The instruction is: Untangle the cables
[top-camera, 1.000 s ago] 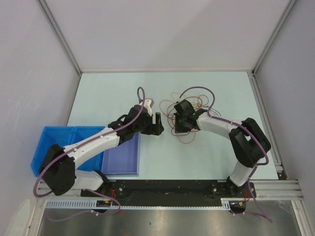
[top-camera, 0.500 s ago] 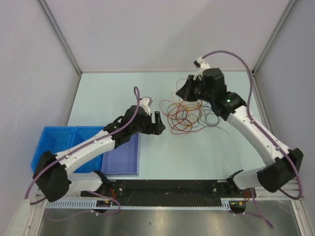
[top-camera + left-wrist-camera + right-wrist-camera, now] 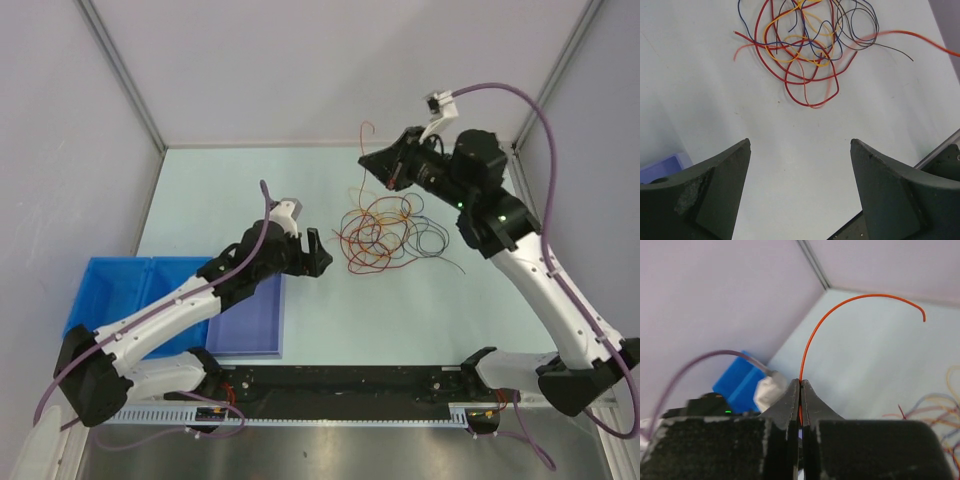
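Note:
The cables (image 3: 383,232) lie as a tangle of red, orange, yellow, blue and dark loops on the pale table, also seen at the top of the left wrist view, cables (image 3: 805,45). My right gripper (image 3: 366,160) is raised above the pile's far side, shut on one orange cable (image 3: 840,305) whose free end curls up past the fingertips, orange cable (image 3: 362,138). In its own view the right gripper (image 3: 800,382) has its jaws pressed together on that strand. My left gripper (image 3: 318,250) hovers left of the pile, open and holding nothing, left gripper (image 3: 800,142).
A blue bin (image 3: 110,292) and a paler blue tray (image 3: 248,315) sit at the near left, under the left arm. Grey walls with metal posts close in the table at the back and sides. A black rail (image 3: 340,385) runs along the near edge.
My right arm has risen from the pile, drawing an orange cable up with it. The left arm has shifted slightly, gripper still open.

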Motion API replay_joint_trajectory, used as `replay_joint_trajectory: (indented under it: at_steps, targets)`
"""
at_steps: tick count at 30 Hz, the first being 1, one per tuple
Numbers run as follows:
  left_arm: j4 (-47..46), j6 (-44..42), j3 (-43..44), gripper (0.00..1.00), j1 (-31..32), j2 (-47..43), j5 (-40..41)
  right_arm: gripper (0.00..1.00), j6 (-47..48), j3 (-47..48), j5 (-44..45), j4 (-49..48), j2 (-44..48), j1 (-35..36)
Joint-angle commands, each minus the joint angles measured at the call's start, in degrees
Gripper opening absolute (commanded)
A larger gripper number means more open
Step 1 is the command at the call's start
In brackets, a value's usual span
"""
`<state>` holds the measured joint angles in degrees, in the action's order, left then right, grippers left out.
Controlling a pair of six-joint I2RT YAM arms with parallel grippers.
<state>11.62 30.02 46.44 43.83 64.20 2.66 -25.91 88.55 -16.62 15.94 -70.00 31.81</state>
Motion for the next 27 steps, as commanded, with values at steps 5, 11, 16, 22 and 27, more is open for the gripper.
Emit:
replay_joint_trajectory:
  at_steps: [5,11,16,22,27]
  targets:
    - [-6.7,-1.3,-4.5,0.86,0.9,-6.5,-2.2,0.0,-8.6,-12.3,7.3,6.6,-5.8,-0.9]
    - [-11.3,-4.0,-5.9,0.85,3.3,-6.5,-4.8,0.0,-15.2,-13.2,12.0,11.5,-10.7,-1.1]
    - [-13.6,-4.9,-5.0,0.85,6.3,-3.7,-4.2,0.0,-19.3,-13.6,11.6,13.7,-14.5,-1.3]
    - [-19.5,-6.5,-5.5,0.85,11.4,-1.8,0.1,0.0,-21.9,-13.8,10.0,12.3,-13.9,-1.1]
    - [-21.7,-6.0,-4.5,0.82,13.7,1.1,5.6,0.0,-23.2,-13.8,9.6,12.4,-11.8,-1.4]
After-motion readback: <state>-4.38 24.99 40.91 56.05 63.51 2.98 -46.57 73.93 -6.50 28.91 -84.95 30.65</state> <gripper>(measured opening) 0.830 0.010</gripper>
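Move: The right hand, high up and already holding the orange cable, has the middle of the tangle about 46 cm below it, roughly 6 cm ahead and 4 cm to its right. The grey coil lies at the same depth, some 6 cm ahead and 14 cm right; the purple bin sits about 25 cm left and 11 cm back, some 43 cm down. From the empty left hand, the tangle is around 11 cm ahead, 13 cm right and 17 cm down. Down towards the tangle sinks the right hand, about 26 cm, quickly at first and then easing off, edging forward a little while its fingers tip from level to nearly 50 degrees downward and turn clockwise; it keeps its pinch on the orange cable, the short free end arching above the fingers. The open left hand meanwhile swings right and back off the near-left side of the tangle, yawing slightly clockwise. ##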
